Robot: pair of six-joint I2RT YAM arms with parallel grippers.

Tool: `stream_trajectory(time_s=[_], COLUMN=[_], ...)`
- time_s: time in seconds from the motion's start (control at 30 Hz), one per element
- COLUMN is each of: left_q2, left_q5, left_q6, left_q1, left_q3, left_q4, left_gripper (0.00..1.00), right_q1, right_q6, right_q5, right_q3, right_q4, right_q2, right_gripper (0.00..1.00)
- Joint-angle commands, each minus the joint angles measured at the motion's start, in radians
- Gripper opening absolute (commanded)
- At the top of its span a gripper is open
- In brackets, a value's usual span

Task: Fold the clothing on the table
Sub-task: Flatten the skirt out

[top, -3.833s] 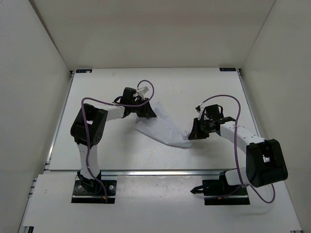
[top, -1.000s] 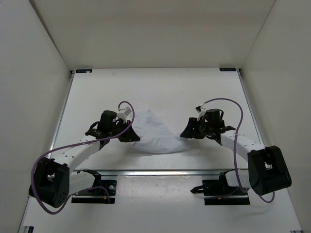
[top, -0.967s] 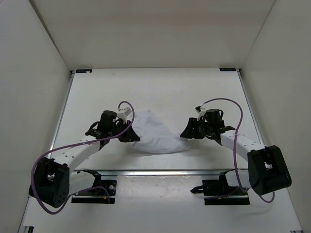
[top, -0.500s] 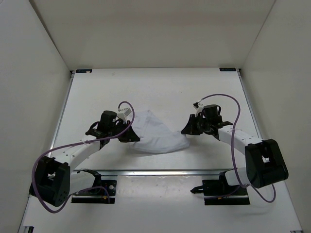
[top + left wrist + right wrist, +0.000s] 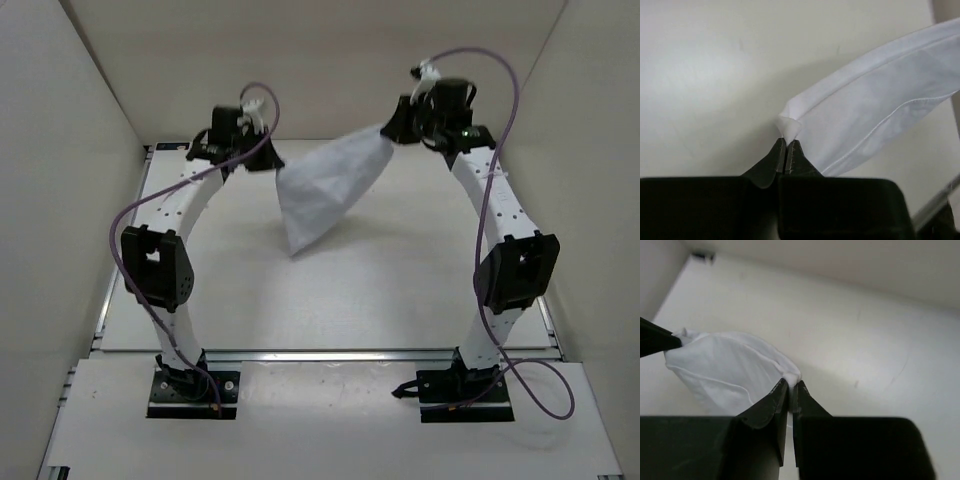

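Observation:
The white clothing [image 5: 325, 188] hangs in the air above the table [image 5: 400, 280], stretched between both raised arms, its lower tip drooping toward the table at centre left. My left gripper [image 5: 274, 166] is shut on the clothing's left corner [image 5: 790, 126]. My right gripper [image 5: 386, 130] is shut on the right corner [image 5: 791, 376]. In the right wrist view the clothing [image 5: 725, 370] sags away to the left. In the left wrist view it spreads off to the upper right.
White walls enclose the table on three sides. A silver rail [image 5: 330, 353] runs along the near edge, with both arm bases [image 5: 190, 385] bolted just in front of it. Dark corner brackets [image 5: 470, 143] mark the far corners.
Both arms have risen from low over the table to high at the back, lifting the clothing off the surface. The right gripper closed on its corner within the last second.

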Motion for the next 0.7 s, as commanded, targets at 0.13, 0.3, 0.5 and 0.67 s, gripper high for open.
stream_trajectory(time_s=[0.13,0.3,0.5,0.67], left_q2=[0.054,-0.188,-0.500,-0.742], left_q5=[-0.131,-0.175,-0.212,-0.198], left_q6=[0.096,0.148,0.036,-0.065], left_q1=[0.015,-0.012,-0.121,-0.233], left_q3=[0.745,0.240,-0.487,-0.827], left_q4=[-0.091,0.009,0.080,-0.028], left_gripper=[0.00,0.00,0.00,0.00], right_q1=[-0.040,-0.047,0.014,0.159], right_q6=[-0.119,-0.153,-0.076,0.079], right_q5=[0.110,0.161,0.152,0.092], right_q3=[0.479,0.004,-0.626,-0.976], right_q4=[-0.015,0.038,0.071,0.078], right_q2=[-0.002,-0.210,-0.451,-0.638], right_gripper=[0.00,0.00,0.00,0.00])
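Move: The skirt hangs in the air with one corner in each hand, its middle about 10 cm right, 6 cm back and 5 cm below the left hand. Its loose trailing corner is some 14 cm back, 2 cm right and 12 cm below that hand. The near table it goes to lies about 20 cm back, 2 cm left and 12 cm below the left hand, and about 21 cm back, 2 cm right and 21 cm below the right hand. The skirt, still pinched by its two corners, is flung up about 20–25 cm and a little forward by both hands, the fingers tipping up some 30 degrees or more. Then both whip it down and back towards the near table, the hands ending about 20 cm behind where they began, fingers tipping down again and staying shut. ##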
